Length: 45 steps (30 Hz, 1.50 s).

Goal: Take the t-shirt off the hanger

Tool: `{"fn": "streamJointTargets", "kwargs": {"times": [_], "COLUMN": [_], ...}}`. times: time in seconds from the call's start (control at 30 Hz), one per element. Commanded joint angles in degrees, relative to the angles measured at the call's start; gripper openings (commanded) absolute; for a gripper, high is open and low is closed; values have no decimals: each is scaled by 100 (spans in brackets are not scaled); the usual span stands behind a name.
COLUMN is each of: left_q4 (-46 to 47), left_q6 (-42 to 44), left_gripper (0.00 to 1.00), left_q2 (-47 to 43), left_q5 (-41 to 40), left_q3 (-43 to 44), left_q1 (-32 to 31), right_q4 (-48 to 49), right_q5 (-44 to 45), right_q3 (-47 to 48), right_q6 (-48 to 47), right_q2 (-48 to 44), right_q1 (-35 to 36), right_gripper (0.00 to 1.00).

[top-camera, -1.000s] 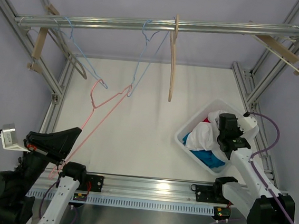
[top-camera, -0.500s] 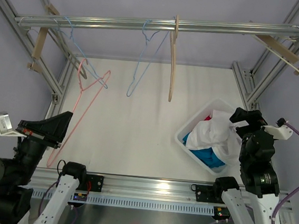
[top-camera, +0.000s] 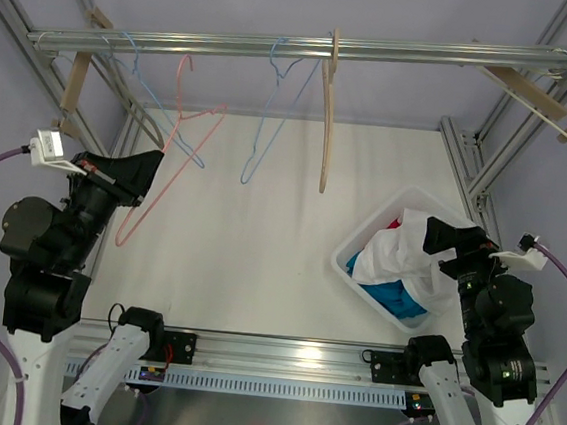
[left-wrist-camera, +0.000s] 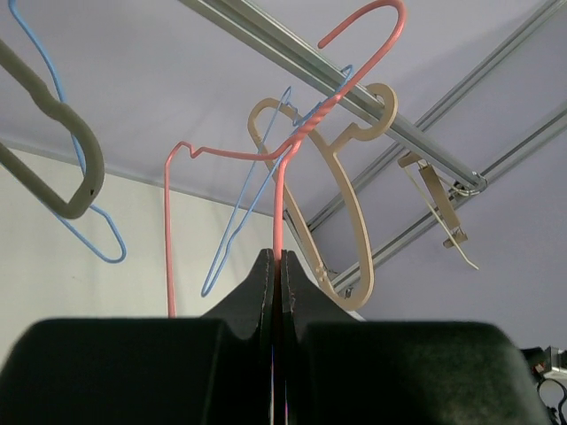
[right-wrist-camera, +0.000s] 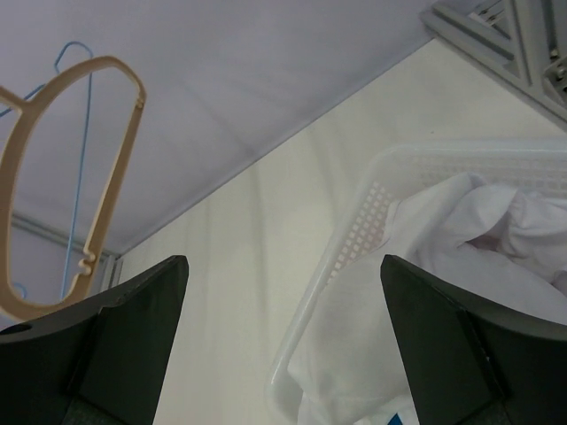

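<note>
My left gripper (top-camera: 150, 167) is shut on the lower wire of a bare pink wire hanger (top-camera: 187, 98) and holds it up. Its hook is close under the metal rail (top-camera: 379, 51). In the left wrist view the pink hanger (left-wrist-camera: 280, 204) runs up from my closed left gripper (left-wrist-camera: 280, 258). The white t-shirt (top-camera: 400, 252) lies crumpled in the white basket (top-camera: 344, 264) at the right. My right gripper (top-camera: 454, 239) is open and empty above the basket's near right side. The right wrist view shows my right gripper (right-wrist-camera: 282, 266), the t-shirt (right-wrist-camera: 461, 221) and the basket wall (right-wrist-camera: 359, 235).
A wooden hanger (top-camera: 326, 116), a blue wire hanger (top-camera: 265, 120) and a grey hanger (top-camera: 149, 127) hang from the rail. Blue cloth (top-camera: 396, 299) and a bit of red lie in the basket. Aluminium frame posts (top-camera: 469, 160) border the table.
My left arm has lifted the pink hanger from low over the table up towards the rail. My right gripper has let go of the shirt and drawn back from the basket.
</note>
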Motion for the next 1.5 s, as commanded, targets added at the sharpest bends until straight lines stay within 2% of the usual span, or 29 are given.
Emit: {"fn": "streamJointTargets", "kwargs": {"times": [0.0,0.33,0.47,0.83,1.1,1.47], "left_q4": [1022,1655,1857,2166,2262,2262], "left_q6": [-129,-32,-67,-94,-129,-23], "left_gripper": [0,0,0,0,0,0], "left_q2": [269,1578,1868,1711,1965,1675], "left_q5": [-27,61,105,114,228,105], "left_q3": [-14,452,321,-505,-400,-857], "left_q1": [23,23,6,-21,-21,-21], "right_q4": [58,111,120,243,164,146], "right_q5": [-918,-1244,-1183,-1366,-1411,-1419], "right_q3": [14,-250,-224,-242,-128,-40], "right_q6": [-154,-128,-215,-110,-119,-84], "right_q2": [-16,-183,-183,-42,-77,-121], "right_q1": [-29,-20,-20,-20,-20,-20], "right_gripper": [99,99,99,99,99,99]}}
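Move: The left hand already grips the pink hanger by its shoulder; the stretch of metal rail it is taken to lies roughly 23 cm ahead, 5 cm to its right and a little higher, some 4 cm. On that rail one blue hanger hangs about 12 cm to the left of this spot, another about 12 cm to its right, both bodies below rail height. From the open, empty right hand, the spot is around 22 cm ahead, 46 cm left and 17 cm up. With its fingers kept shut on the pink hanger's shoulder, the left hand carries it forward about 12 cm at nearly level height, bringing the hook to the rail between the two blue hangers, then stops reaching and sinks some 5 cm to lower the hook onto the rail, the fingertips tipping down slightly. Meanwhile the right hand, open and holding nothing, drifts about 4 cm left above the basket of clothes and turns some 10 degrees counter-clockwise, touching nothing. ##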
